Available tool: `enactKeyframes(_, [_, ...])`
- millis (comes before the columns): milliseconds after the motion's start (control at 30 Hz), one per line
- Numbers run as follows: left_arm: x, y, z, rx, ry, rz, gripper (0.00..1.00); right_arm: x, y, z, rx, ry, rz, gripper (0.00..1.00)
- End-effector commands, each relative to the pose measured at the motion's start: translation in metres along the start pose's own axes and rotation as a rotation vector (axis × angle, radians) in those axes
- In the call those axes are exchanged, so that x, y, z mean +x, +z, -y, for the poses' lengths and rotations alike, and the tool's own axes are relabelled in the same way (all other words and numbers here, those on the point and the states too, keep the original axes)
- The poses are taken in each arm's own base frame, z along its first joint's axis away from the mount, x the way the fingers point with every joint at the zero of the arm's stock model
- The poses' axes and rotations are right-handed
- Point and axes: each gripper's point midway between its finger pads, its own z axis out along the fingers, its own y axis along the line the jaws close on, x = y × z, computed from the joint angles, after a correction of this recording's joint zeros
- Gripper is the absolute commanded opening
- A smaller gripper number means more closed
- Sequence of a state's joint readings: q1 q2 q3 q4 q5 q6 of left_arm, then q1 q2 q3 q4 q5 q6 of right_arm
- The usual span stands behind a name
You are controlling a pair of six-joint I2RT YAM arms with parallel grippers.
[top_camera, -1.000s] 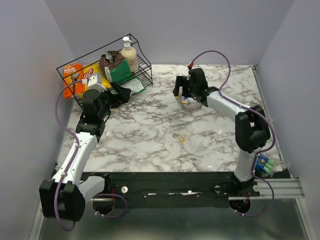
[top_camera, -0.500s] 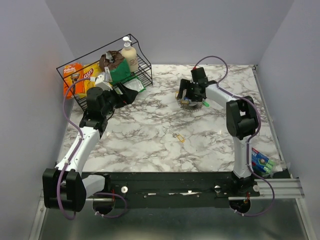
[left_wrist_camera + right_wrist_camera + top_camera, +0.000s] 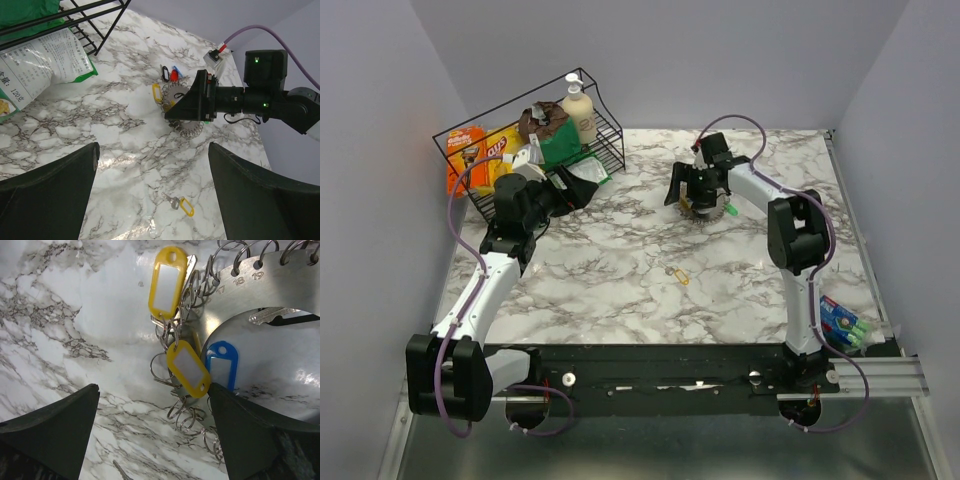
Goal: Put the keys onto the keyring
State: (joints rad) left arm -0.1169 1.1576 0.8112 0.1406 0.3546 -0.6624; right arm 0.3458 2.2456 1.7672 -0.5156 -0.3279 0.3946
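Note:
The keyring (image 3: 708,210) is a flat silver ring with numbered holes (image 3: 265,285), hung with small wire rings, at the table's far middle. On it hang keys with yellow tags (image 3: 167,282) (image 3: 189,368) and a blue tag (image 3: 221,362). My right gripper (image 3: 682,193) hovers open just over its left edge, and the wrist view shows the rings between its spread fingers (image 3: 50,435). A loose key with a yellow tag (image 3: 677,274) (image 3: 181,205) lies alone nearer the middle. My left gripper (image 3: 582,190) is open, well to the left, and looks across at the keyring (image 3: 187,107).
A black wire basket (image 3: 610,125) with a soap bottle (image 3: 580,112) and packets stands at the back left. A white and green bag (image 3: 40,65) lies in front of it. A blue and green pack (image 3: 842,320) sits by the right arm's base.
The right arm has folded in and brought its gripper down over the keyring's left edge. The left arm shifted slightly at first, then stayed put. Both grippers stayed open.

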Motion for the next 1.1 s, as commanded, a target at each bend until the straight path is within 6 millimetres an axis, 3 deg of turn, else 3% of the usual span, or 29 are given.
enactKeyframes(0, [-0.006, -0.002, 0.006, 0.028, 0.015, 0.009, 0.99, 0.061, -0.005, 0.002, -0.019, 0.032, -0.188, 1.0])
enactKeyframes(167, [-0.004, -0.001, 0.004, 0.026, 0.012, 0.005, 0.99, 0.094, -0.014, -0.008, -0.062, 0.023, -0.247, 1.0])
enactKeyframes(433, [-0.002, 0.003, -0.003, -0.005, -0.004, -0.004, 0.99, 0.147, -0.025, -0.042, -0.139, -0.032, -0.33, 1.0])
enactKeyframes(533, [0.001, 0.005, -0.007, -0.02, -0.009, -0.015, 0.99, 0.13, -0.041, -0.051, -0.13, -0.054, -0.246, 1.0])
enactKeyframes(800, [0.006, 0.008, -0.013, -0.039, -0.02, -0.033, 0.99, 0.049, -0.114, -0.071, -0.046, -0.135, 0.117, 1.0])
enactKeyframes(933, [0.008, 0.008, -0.013, -0.035, -0.022, -0.041, 0.99, 0.028, -0.137, -0.051, -0.012, -0.101, 0.233, 1.0])
enactKeyframes(1067, [0.011, 0.009, -0.015, -0.042, -0.025, -0.05, 0.99, 0.026, -0.148, -0.015, 0.054, -0.045, 0.264, 1.0])
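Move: The keyring's middle lies about 5 cm to the right of the right hand, some 1 cm farther out and 2 cm below; its near-left rim is already at the right finger. The key with the near yellow tag lies 19 cm straight back from that hand, the green tag 14 cm to its right and level, the black tag 10 cm ahead and 1 cm right. From the left hand the keyring is roughly 11 cm ahead, 28 cm right and 22 cm below. Keep the right gripper low and wide open, its right finger against the keyring's near-left rim, and drag the keyring back about 14 cm of hand travel towards the near yellow-tagged key, easing left and turning slightly counter-clockwise. Then lift clear some 13 cm, drifting forward and right, fingers tilting up about 25 degrees. Lower the left gripper 2 cm. ##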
